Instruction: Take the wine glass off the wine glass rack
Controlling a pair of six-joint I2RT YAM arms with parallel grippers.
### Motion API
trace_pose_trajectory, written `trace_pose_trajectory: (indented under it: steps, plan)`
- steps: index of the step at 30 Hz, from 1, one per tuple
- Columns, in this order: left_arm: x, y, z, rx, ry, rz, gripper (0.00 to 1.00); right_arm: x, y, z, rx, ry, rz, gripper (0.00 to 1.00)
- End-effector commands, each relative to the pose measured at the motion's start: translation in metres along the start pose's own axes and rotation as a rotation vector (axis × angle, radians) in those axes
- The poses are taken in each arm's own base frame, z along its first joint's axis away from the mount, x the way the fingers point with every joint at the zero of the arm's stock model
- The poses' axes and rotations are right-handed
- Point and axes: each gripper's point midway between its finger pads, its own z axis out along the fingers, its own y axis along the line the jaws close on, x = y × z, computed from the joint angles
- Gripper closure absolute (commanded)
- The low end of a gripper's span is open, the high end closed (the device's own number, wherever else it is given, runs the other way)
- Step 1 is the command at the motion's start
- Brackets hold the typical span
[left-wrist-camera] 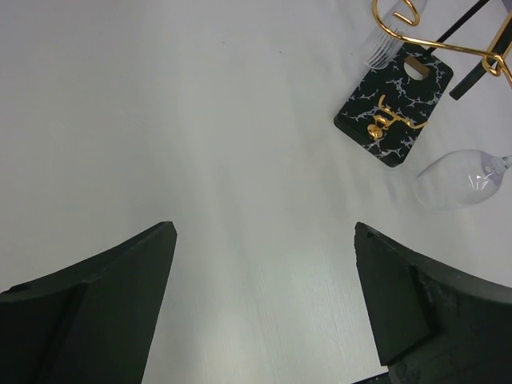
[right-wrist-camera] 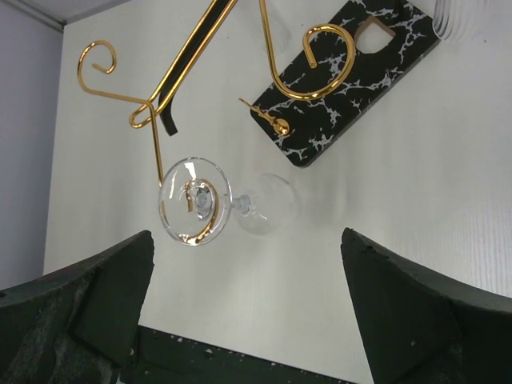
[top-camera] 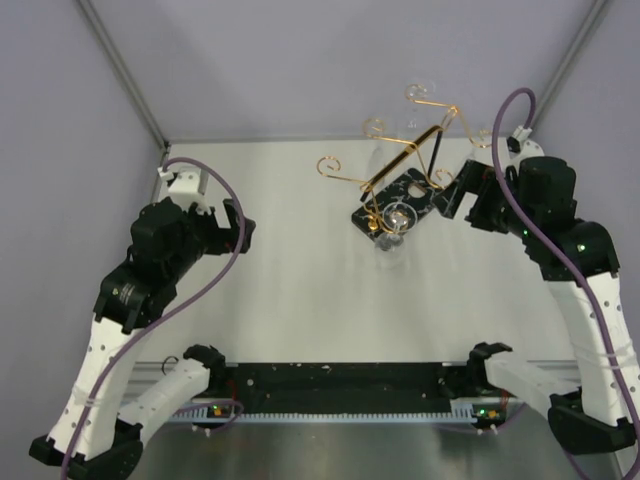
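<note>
The wine glass rack, a gold wire stand with curled arm ends on a black marbled base, stands at the table's right middle. A clear wine glass hangs upside down by its foot from the near curled arm. In the right wrist view its foot sits in the gold curl and its bowl lies beyond. My right gripper is open and empty just right of the rack, apart from the glass. My left gripper is open and empty, far left of the rack.
A second clear ribbed glass piece shows by the far end of the base, also in the left wrist view. The rack's wire arms spread wide above the table. Grey walls close the back and sides.
</note>
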Motion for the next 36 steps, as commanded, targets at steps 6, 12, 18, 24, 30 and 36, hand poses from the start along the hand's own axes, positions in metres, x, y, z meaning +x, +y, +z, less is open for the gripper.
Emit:
trace_pose_trajectory:
  steps: [6,12,18,24,30,36]
  plan:
    - [-0.007,-0.004,0.0,0.037,-0.059,0.033,0.02,-0.007,-0.014,-0.018,0.062,-0.051,-0.066,0.02]
    - [-0.003,-0.006,0.0,0.053,-0.048,0.04,0.02,0.001,0.007,-0.016,-0.053,0.022,-0.086,0.02]
    - [0.002,-0.02,-0.002,0.132,-0.033,0.033,0.02,0.038,0.028,-0.002,-0.189,0.209,0.015,0.09]
    - [0.009,-0.018,0.0,0.125,-0.019,0.027,0.03,0.062,0.035,0.008,-0.255,0.289,0.112,0.15]
    - [0.014,-0.019,0.002,0.133,-0.012,0.023,0.03,0.077,0.025,0.027,-0.229,0.301,0.173,0.27]
    - [0.013,-0.018,0.005,0.129,-0.005,0.032,0.03,0.066,0.021,0.038,-0.197,0.231,0.221,0.32]
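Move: The near wine glass, hanging foot-up on the rack's nearest gold hook, has its middle about 9 cm left of the right hand, 1 cm ahead and some 16 cm below; its foot is only about 8 cm lower than the hand. The empty hook stands roughly 11 cm ahead, 3 cm left and 11 cm below, the marble base about 15 cm ahead, 8 cm left and 34 cm below. From the left hand, that glass is level ahead, some 33 cm right and 15 cm below. The glass's upturned foot is what the right hand closes in on: after edging back and right a centimetre, it sinks about 8 cm while swinging left to some 5 cm from its start, easing back 2–3 cm. Its wrist tips down nearly 20 degrees, left side rising and turning counter-clockwise, as the open fingers narrow by roughly a third, touching nothing. The left hand drifts about 2 cm down and slightly right. ##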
